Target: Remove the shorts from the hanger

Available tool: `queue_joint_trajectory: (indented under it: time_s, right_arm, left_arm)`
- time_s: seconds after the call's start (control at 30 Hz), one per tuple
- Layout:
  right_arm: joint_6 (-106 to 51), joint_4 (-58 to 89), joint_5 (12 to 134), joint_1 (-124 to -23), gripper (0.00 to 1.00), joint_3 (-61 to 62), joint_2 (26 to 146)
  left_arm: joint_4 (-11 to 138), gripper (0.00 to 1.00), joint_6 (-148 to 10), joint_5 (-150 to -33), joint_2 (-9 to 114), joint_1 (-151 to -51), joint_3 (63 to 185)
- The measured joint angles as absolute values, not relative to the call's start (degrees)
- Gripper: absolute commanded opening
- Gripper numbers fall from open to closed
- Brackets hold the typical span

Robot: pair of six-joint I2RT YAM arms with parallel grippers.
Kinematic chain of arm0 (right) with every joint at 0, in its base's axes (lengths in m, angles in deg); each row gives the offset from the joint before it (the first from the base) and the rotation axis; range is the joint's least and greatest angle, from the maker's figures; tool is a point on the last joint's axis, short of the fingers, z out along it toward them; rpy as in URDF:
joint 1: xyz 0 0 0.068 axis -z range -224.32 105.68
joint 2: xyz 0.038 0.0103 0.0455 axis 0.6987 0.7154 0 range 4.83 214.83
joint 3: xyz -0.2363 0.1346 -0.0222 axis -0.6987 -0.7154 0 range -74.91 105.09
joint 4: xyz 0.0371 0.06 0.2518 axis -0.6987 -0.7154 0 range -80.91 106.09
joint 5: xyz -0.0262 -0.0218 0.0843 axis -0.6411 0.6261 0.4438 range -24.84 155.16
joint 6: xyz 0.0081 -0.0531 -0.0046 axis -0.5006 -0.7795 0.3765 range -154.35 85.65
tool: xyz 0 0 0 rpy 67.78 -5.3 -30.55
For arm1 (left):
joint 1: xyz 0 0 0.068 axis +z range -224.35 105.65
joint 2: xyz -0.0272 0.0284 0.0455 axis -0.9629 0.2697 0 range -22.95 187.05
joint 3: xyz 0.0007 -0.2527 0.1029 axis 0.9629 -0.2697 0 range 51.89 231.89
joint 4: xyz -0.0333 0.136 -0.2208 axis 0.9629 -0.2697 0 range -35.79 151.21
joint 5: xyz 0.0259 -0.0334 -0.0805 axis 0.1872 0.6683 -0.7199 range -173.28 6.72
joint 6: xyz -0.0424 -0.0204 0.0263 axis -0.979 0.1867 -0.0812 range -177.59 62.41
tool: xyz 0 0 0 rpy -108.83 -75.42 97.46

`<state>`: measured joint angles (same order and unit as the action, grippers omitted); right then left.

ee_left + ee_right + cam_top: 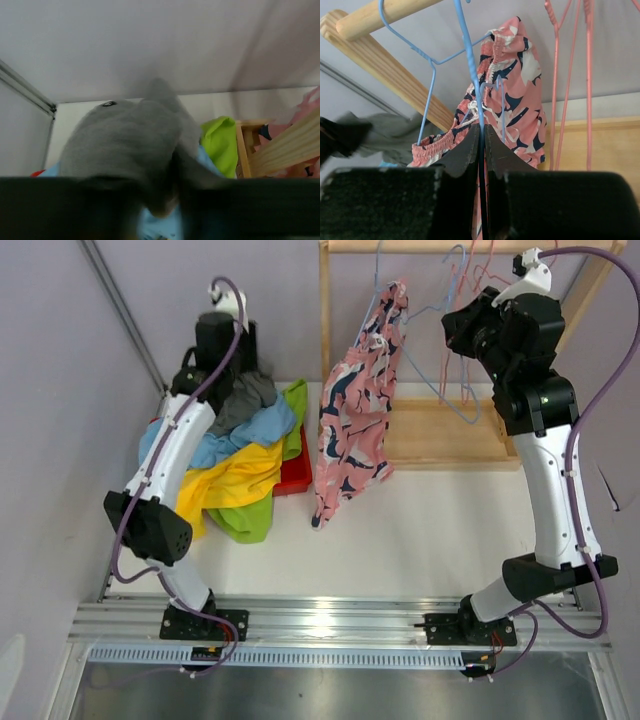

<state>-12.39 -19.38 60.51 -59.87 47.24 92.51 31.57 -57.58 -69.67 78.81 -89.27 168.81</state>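
The pink shorts (355, 410) with a navy-and-white print hang from a blue wire hanger (470, 50) on the wooden rail; their elastic waistband (432, 147) shows in the right wrist view. My right gripper (483, 145) is shut on another hanger's wire, just right of the shorts. My left gripper (215, 358) hovers over a pile at the back left. Dark grey shorts (125, 145) drape in front of its blurred fingers, so their opening does not show. Light blue (235, 440), yellow (230, 480) and lime green shorts (290, 405) lie under them.
The pile sits on a red tray (297, 475). The wooden rack's base (440, 435) stands at the back right, with bare pink hangers (570, 75) on its rail. A grey wall closes the left side.
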Motion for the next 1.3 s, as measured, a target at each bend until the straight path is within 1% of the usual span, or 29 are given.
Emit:
queue_joint_trajectory:
  time_s: [0.03, 0.13, 0.23, 0.37, 0.43, 0.5, 0.6, 0.9, 1.13, 1.3]
  right_arm:
    - [-12.4, -19.0, 60.7, -59.8, 0.00, 47.2, 92.8]
    - [-12.4, -17.8, 61.3, -59.7, 0.00, 47.2, 94.2]
    - [-12.5, -17.6, 61.5, -59.7, 0.00, 49.0, 96.6]
    - [-13.4, -20.3, 61.6, -59.6, 0.00, 57.3, 102.7]
    - [-13.6, -21.5, 61.5, -59.4, 0.00, 60.9, 104.8]
    - [-13.5, -21.4, 61.6, -58.8, 0.00, 62.6, 105.9]
    - [-13.4, -21.2, 61.7, -57.9, 0.00, 62.6, 105.8]
    - [-12.9, -17.4, 60.2, -55.6, 0.00, 62.5, 105.8]
    - [-11.9, -16.0, 60.3, -53.8, 0.00, 63.4, 107.4]
    - [-11.4, -15.0, 60.8, -53.6, 0.00, 61.4, 109.2]
  left_arm:
    - [34.9, 0.99, -58.2, -69.6, 76.8, -89.3, 161.6]
    - [36.7, 1.00, -60.3, -69.3, 71.4, -89.3, 148.0]
    - [39.7, 1.00, -62.1, -68.6, 65.5, -89.2, 139.8]
    - [44.5, 0.99, -64.4, -69.0, 50.3, -89.2, 128.0]
    - [46.0, 0.99, -65.1, -69.1, 43.3, -89.2, 125.2]
    - [48.3, 0.99, -65.2, -69.1, 37.7, -89.2, 123.2]
    - [50.4, 0.99, -65.2, -69.1, 34.4, -89.2, 122.6]
    - [50.0, 0.99, -65.3, -71.0, 39.2, -89.2, 119.1]
    - [49.6, 1.00, -65.7, -71.9, 39.0, -89.2, 118.6]
    - [49.6, 0.99, -65.7, -72.1, 38.9, -89.2, 118.6]
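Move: Under the left hand, some 20 cm down and about 5 cm back, 3 cm to its left, is the pile in the red bin, where the grey shorts are going; the pink shorts hang roughly 22 cm to its right, 3 cm back and 2 cm lower. The right hand holds the empty blue hanger, with the rod about 12 cm ahead and 12 cm above. From that hand, pink hangers dangle 10 cm ahead and 6 cm right, the pink shorts 8 cm ahead, 20 cm left and 15 cm lower. Spreading its fingers wide, the left hand lets go of the grey shorts while dipping about 9 cm, then draws back and rises clear, ending some 14 cm back with its fingers tipped slightly up. The right hand keeps its pinch on the blue hanger and carries it about 10 cm forward towards the rod, drifting a little right in the second half and turning slightly clockwise. ##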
